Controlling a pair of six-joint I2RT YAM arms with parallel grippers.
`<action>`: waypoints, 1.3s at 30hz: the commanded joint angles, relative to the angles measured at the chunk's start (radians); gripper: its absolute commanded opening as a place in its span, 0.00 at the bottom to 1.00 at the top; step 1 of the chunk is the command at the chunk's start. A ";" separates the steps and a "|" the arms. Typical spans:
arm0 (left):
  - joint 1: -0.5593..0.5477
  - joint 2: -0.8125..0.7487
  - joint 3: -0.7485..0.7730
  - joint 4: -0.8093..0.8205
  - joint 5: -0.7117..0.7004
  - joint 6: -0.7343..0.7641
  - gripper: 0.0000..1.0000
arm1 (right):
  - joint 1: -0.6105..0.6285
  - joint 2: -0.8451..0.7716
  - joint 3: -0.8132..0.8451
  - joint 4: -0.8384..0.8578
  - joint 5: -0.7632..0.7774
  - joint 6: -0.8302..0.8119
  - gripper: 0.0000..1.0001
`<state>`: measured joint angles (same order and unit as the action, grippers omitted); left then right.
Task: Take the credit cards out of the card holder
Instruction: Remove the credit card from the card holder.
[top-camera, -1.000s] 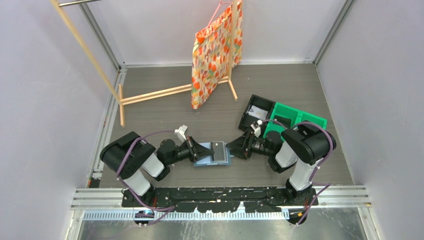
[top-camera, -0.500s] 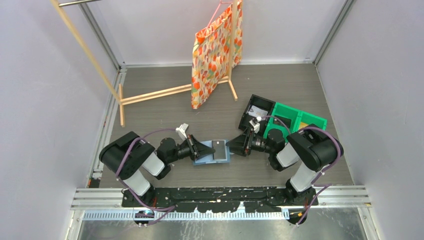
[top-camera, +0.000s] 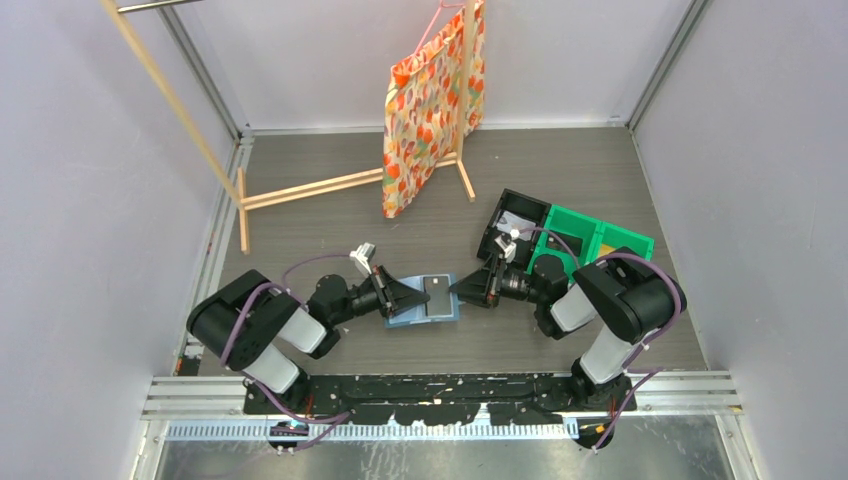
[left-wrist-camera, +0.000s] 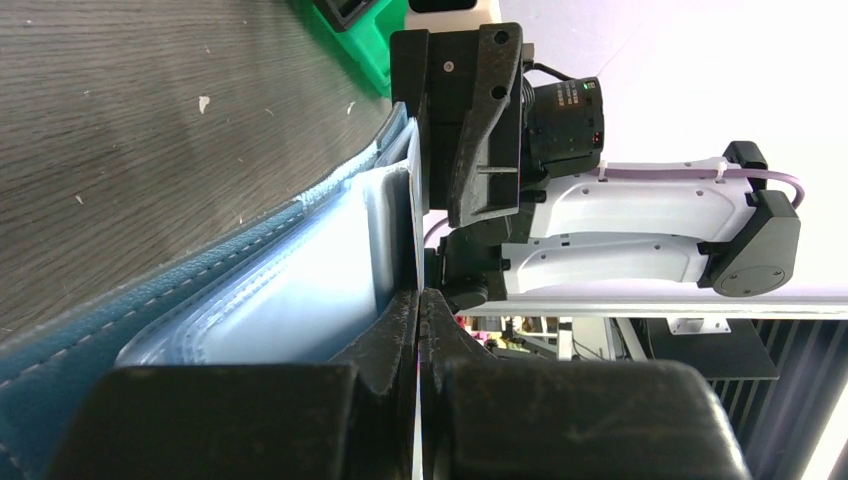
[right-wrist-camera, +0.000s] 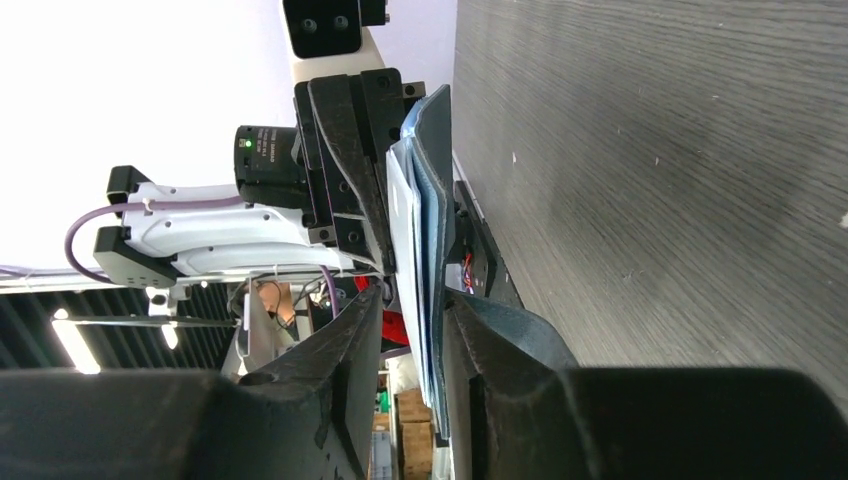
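Note:
The teal-blue card holder (top-camera: 415, 316) is held open above the table between my two arms. One sleeve leaf with a dark card (top-camera: 436, 292) in it rises from it. My left gripper (top-camera: 403, 297) is shut on the near edge of that leaf, seen edge-on in the left wrist view (left-wrist-camera: 414, 230), beside the teal cover (left-wrist-camera: 150, 300). My right gripper (top-camera: 458, 290) faces it from the other side. In the right wrist view its jaws (right-wrist-camera: 412, 295) straddle the leaves and the dark card (right-wrist-camera: 432, 190), with a narrow gap left on one side.
A black bin (top-camera: 515, 225) and a green bin (top-camera: 590, 238) stand right behind my right arm. Farther back a patterned bag (top-camera: 430, 100) hangs on a wooden rack (top-camera: 300, 188). White walls close in on both sides.
My right gripper has risen a little and its jaws have narrowed. The left gripper has stayed shut on the leaf, shifting slightly.

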<state>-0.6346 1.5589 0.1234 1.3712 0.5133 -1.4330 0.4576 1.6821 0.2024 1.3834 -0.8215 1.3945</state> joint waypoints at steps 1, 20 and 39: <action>0.002 -0.025 0.022 0.023 0.022 0.008 0.00 | 0.017 -0.016 0.022 0.048 -0.031 0.000 0.33; 0.013 -0.073 -0.009 0.005 0.015 0.010 0.01 | 0.022 -0.033 -0.029 0.046 0.093 -0.026 0.01; 0.019 -0.293 0.035 -0.278 0.018 0.066 0.01 | 0.031 -0.053 -0.020 0.046 0.113 -0.001 0.01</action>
<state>-0.6193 1.3182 0.1307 1.1091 0.5163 -1.3998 0.4835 1.6444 0.1795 1.3918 -0.7506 1.3952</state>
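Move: The card holder hangs open between the two hands. Its middle is about 6 cm left and 2 cm back of the right hand, whose half-open fingers straddle its right edge. The dark card in it is some 3 cm left and 1 cm back of that hand; the black tray is about 13 cm ahead, 12 cm right and 8 cm lower. From the left hand, already shut on a thin leaf of the holder, the holder's middle is about 1 cm back, level sideways. The card holder's right edge gets pinched as the right hand, staying almost in place, shuts its fingers from about a third open and keeps them closed, turning only slightly clockwise. The left hand keeps its grip on the leaf, first still, then easing up about 1.5 cm and 1 cm to its left, away from the right hand. ##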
